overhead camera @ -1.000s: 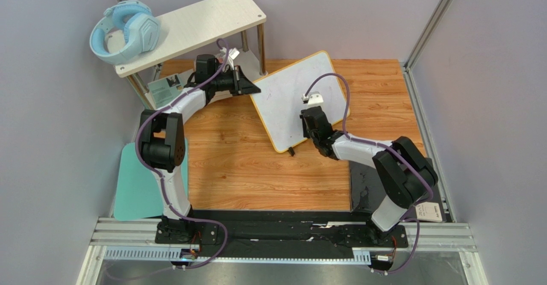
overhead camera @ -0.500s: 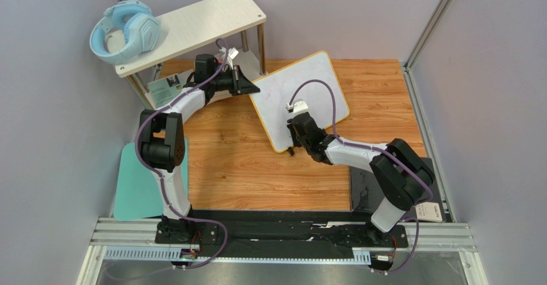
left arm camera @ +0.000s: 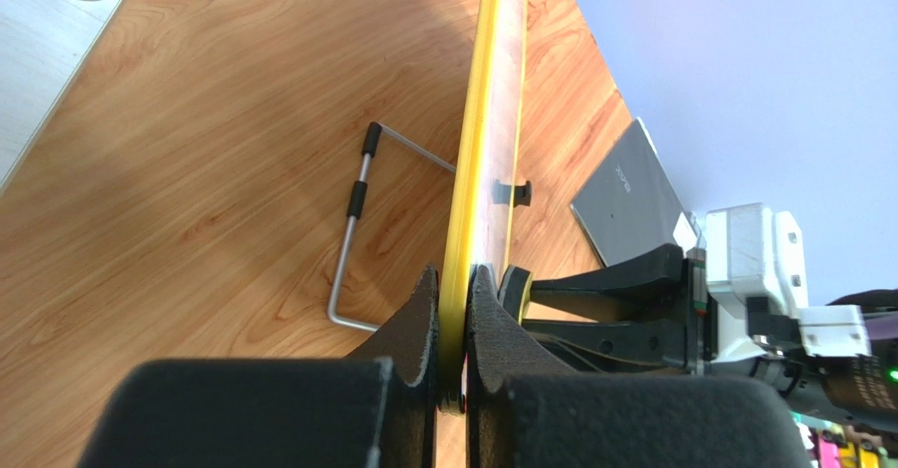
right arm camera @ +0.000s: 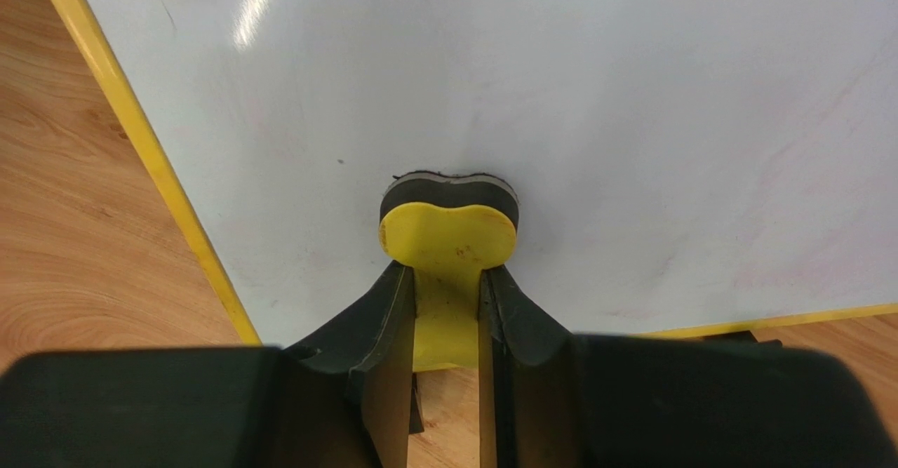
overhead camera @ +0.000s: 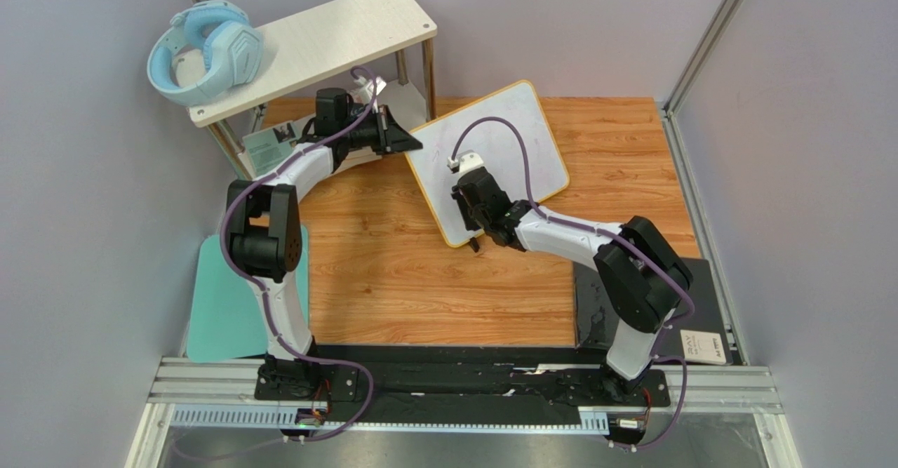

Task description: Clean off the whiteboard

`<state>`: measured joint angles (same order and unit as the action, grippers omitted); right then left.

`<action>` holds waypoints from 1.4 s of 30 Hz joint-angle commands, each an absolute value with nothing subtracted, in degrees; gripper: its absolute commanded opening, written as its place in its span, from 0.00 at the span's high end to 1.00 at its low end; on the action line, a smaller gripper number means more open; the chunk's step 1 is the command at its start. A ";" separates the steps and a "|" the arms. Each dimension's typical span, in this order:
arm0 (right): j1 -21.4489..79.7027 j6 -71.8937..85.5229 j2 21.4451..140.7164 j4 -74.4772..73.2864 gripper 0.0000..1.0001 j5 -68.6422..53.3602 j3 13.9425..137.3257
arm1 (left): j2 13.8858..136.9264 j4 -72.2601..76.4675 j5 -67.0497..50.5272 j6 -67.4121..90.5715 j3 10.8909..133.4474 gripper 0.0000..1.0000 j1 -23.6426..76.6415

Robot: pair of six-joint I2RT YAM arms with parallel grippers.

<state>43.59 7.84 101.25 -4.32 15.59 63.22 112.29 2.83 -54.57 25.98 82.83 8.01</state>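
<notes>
The whiteboard point(overhead camera: 506, 142), white with a thin yellow frame, stands tilted on the wooden table. Its face looks clean with faint smears in the right wrist view point(right arm camera: 548, 100). My left gripper point(overhead camera: 406, 136) is shut on the board's yellow edge point(left arm camera: 464, 258) at its upper left corner. My right gripper point(overhead camera: 467, 196) is shut on a yellow eraser point(right arm camera: 448, 239) whose dark pad presses flat on the board's lower left area. In the left wrist view the board is edge-on, with the right gripper point(left arm camera: 590, 300) against its face.
A pale wooden shelf point(overhead camera: 316, 47) with blue headphones point(overhead camera: 202, 52) stands at the back left. A teal mat point(overhead camera: 221, 310) lies at the left edge. A wire stand point(left arm camera: 358, 226) props the board from behind. A grey laptop point(left arm camera: 632, 200) lies on the table.
My right gripper has slid the eraser left across the board, from its lower middle to its lower left. The board has shifted slightly. The left gripper keeps its hold.
</notes>
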 commanded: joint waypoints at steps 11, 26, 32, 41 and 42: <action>43.24 5.89 109.94 5.10 1.00 17.13 85.14 | 112.24 2.81 -47.46 15.56 83.58 1.00 9.40; 36.92 2.29 119.89 2.72 1.00 23.56 104.59 | 112.32 2.11 -47.64 14.77 83.76 1.00 10.11; 37.26 2.99 116.55 3.69 1.00 17.32 98.62 | 112.50 2.37 -47.64 15.03 83.76 1.00 10.20; 42.00 4.83 113.91 3.34 1.00 13.63 89.84 | 112.67 2.11 -47.55 14.94 83.94 1.00 10.28; 42.62 4.83 112.69 3.51 1.00 13.54 87.30 | 112.76 2.11 -47.55 14.94 83.94 1.00 10.28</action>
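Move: The right hand has the eraser on the lower left of the whiteboard. The stretch of top edge it heads for is about 17 cm ahead, 4 cm left and 15 cm higher. The left gripper, pinching the upper-left corner, is some 12 cm ahead, 8 cm left and 12 cm up; the bottom clip sits about 3 cm back, 2 cm right and 4 cm below. From the left hand, that top edge stretch is about 5 cm ahead, 4 cm right and 3 cm up. Forward and up the sloping board in one quick stroke of roughly 17 cm forward and 15 up, the right hand takes the still-gripped eraser along the left strip, bowing left and then partly back right, fingers tipping up some 25 degrees. Near the top edge it turns and comes back down about 3 cm, drifting left beside the left gripper, which keeps the corner pinched. ##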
